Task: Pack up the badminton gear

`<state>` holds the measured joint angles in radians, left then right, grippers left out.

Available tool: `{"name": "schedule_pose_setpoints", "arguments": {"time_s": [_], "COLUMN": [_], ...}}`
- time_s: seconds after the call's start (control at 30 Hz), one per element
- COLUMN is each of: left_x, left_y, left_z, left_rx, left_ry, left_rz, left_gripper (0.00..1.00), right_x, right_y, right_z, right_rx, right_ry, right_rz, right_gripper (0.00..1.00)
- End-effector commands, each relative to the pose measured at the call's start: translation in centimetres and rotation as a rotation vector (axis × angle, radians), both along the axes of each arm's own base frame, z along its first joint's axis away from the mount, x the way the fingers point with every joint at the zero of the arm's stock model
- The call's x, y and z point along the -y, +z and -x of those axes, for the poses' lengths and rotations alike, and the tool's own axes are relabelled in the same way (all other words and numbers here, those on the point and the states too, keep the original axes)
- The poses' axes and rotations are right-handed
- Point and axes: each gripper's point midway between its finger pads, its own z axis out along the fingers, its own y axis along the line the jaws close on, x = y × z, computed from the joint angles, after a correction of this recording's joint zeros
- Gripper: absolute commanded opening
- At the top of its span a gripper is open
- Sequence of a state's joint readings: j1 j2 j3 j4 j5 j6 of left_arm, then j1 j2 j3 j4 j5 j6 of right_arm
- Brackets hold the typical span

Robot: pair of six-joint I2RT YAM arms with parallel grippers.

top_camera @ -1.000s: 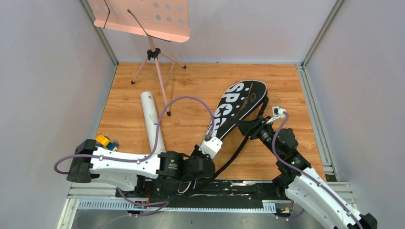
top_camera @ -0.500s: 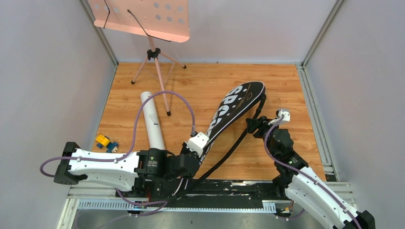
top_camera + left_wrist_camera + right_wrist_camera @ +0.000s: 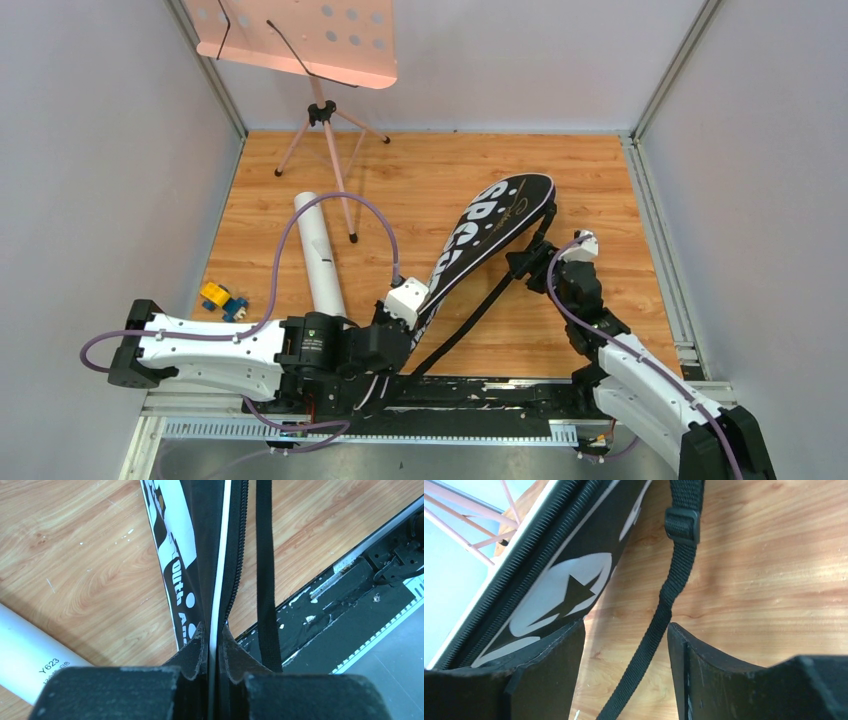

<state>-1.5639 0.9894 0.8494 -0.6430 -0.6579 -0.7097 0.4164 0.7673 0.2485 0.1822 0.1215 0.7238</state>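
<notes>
The black bag lettered SPORT stands tilted on its long edge on the wood floor. My left gripper is shut on its narrow near end. In the left wrist view the gripper pinches the bag's white piping beside the zipper. My right gripper is open beside the bag's wide part. In the right wrist view the black strap runs between that gripper's fingers without touching them, with the bag at its left. The white tube lies left of the bag. No rackets or shuttlecocks are in view.
The pink music stand with tripod legs stands at the back left. The small yellow and blue toy lies by the left wall. The black base rail runs along the near edge. Grey walls close in both sides.
My left arm has drawn back to the left with the bag's narrow end, and the bag has tipped onto its edge. My right gripper has shifted slightly beside the strap.
</notes>
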Motion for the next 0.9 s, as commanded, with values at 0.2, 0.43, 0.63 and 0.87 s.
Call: {"name": "schedule_pose_setpoints", "arguments": {"time_s": [0.2, 0.43, 0.63, 0.87], "left_x": [1.6, 1.7, 1.7, 1.7], "left_y": [2.9, 3.1, 3.4, 3.7], "left_z": [-0.8, -0.7, -0.7, -0.5], "left_rx": [0.019, 0.014, 0.005, -0.005], "left_ry": [0.062, 0.063, 0.066, 0.064], "left_rz": [0.194, 0.19, 0.2, 0.223], "left_gripper": [0.0, 0.0, 0.0, 0.0], "right_x": [-0.1, -0.2, -0.6, -0.8], "right_y": [0.8, 0.3, -0.9, -0.6], "right_z": [-0.5, -0.8, -0.9, -0.4], "right_rx": [0.076, 0.065, 0.026, 0.054], "right_ry": [-0.029, -0.035, -0.021, 0.011], "right_rz": [-0.114, -0.121, -0.122, -0.112], "right_gripper": [0.63, 0.61, 0.56, 0.2]}}
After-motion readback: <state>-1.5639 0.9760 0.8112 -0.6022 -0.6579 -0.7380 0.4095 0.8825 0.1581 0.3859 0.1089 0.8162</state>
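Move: The bag's black strap runs slantwise just beyond the right hand's open fingers, about 2 cm ahead, 1 cm left and 3 cm below. Its buckle is roughly 7 cm ahead and 3 cm right, 4 cm lower; the bag's broad end lies some 15 cm straight ahead, 6 cm lower. From the left hand, already holding the bag's narrow end up, that strap stretch is about 15 cm ahead, 19 cm right and 9 cm down. Down onto the strap, in two short steps of about 2.5 cm in all, the right hand sinks nearly in place with a slight roll of some 5 degrees. Its fingers straddle the strap and, late on, close from well open to about half that gap around it, not yet shut. The left hand stays almost still and keeps its pinch on the bag's edge. ##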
